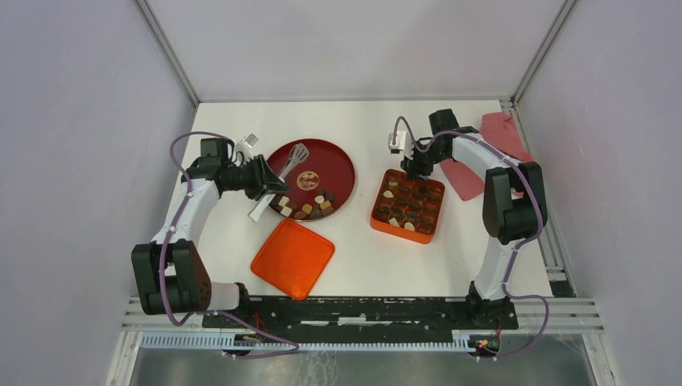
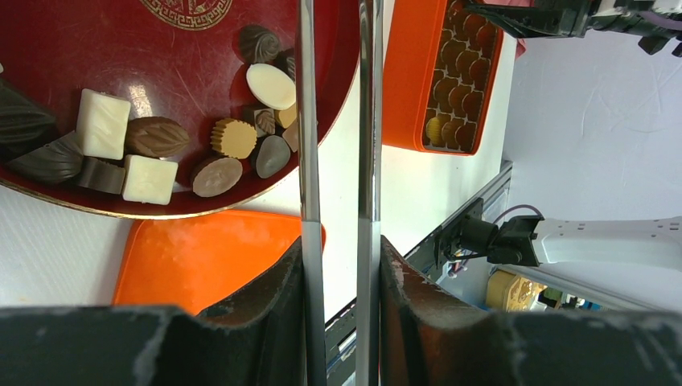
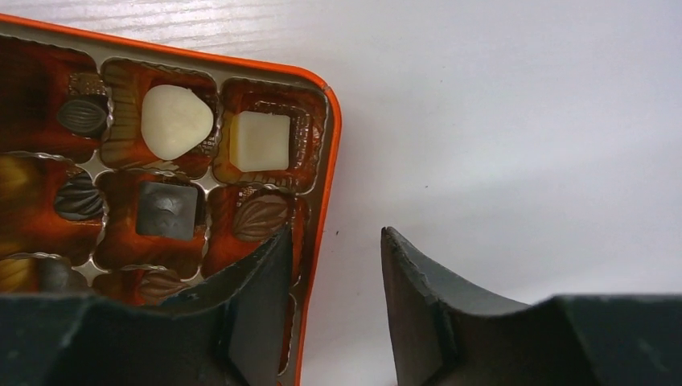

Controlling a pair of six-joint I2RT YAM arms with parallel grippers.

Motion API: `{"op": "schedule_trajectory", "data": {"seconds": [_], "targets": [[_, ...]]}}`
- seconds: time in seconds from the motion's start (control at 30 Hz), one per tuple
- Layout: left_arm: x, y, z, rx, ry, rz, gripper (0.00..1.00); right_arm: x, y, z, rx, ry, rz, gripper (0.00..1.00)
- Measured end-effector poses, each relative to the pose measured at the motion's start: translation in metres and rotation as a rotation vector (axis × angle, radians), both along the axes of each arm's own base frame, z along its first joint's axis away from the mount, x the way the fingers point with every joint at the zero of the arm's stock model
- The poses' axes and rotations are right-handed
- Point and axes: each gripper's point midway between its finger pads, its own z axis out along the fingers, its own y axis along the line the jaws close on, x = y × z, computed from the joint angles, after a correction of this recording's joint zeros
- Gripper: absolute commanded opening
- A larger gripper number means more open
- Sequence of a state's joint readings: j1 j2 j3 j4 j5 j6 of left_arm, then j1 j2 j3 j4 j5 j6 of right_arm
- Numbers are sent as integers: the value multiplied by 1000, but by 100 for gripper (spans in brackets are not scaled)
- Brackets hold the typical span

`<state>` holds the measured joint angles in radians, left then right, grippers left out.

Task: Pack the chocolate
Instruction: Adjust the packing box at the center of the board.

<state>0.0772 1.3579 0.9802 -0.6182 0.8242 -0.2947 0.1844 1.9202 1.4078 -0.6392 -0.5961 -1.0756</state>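
Several pieces of chocolate [image 1: 306, 209] lie at the near rim of the round dark red plate [image 1: 334, 161]; the left wrist view shows white cubes [image 2: 149, 178], brown and tan pieces on the plate [image 2: 161, 56]. My left gripper [image 2: 338, 249] is shut on metal tongs [image 2: 306, 161], whose tips run out of the top of the frame. More chocolate [image 3: 259, 141] sits in the compartments of the orange box [image 3: 331, 145]. My right gripper [image 3: 335, 233] stands open astride the box's far corner wall, with its left finger over the compartments.
An orange lid [image 1: 292, 257] lies near the front, under the plate's near edge in the left wrist view [image 2: 201, 257]. A pink cloth [image 1: 499, 137] lies at the back right, behind the right arm. The box [image 1: 402, 231] stands right of the plate.
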Motion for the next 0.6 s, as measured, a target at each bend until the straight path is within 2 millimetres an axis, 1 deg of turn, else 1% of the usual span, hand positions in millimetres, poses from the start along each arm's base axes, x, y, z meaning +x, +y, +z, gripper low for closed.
{"op": "schedule_trajectory", "data": {"seconds": [0.07,0.2,0.3,0.4,0.47,0.53,0.6], "targets": [[0,0,1,0,-3,0,2,-1,0,-4,-16,-6,15,38],[-1,0,4,-2,-15,-2,2,-8,0,-12,-32,3,39,18],[-3,-2,7,-9,-22,-7,2,-11,0,-15,-34,5,47,7],[-4,-2,9,-14,-24,-11,2,-13,2,-13,-35,1,54,2],[-4,-3,9,-16,-23,-12,2,-15,1,-9,-41,-5,56,0],[-4,-3,9,-16,-24,-12,2,-17,1,2,-39,-26,51,0],[-5,-3,10,-17,-27,-12,2,-17,1,19,-33,-61,39,0]]}}
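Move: The packing box's middle lies about 9 cm back from the right hand and 1 cm to its right, some 3 cm lower; the open fingers already straddle the line of its far rim. The cream square chocolate in the box's far-left cell sits roughly 3 cm back and 3 cm left of that hand, 3 cm below. From the left hand, which holds the tongs, the box's middle is some 34 cm right, 5 cm back and 12 cm down. The right fingers pinch the packing box's far wall, one inside and one outside, closing from about half open to shut on it. The hand eases back and down about 1.5 cm each while closing, then, with the rim still pinched, rises quickly by some 3.5 cm. ##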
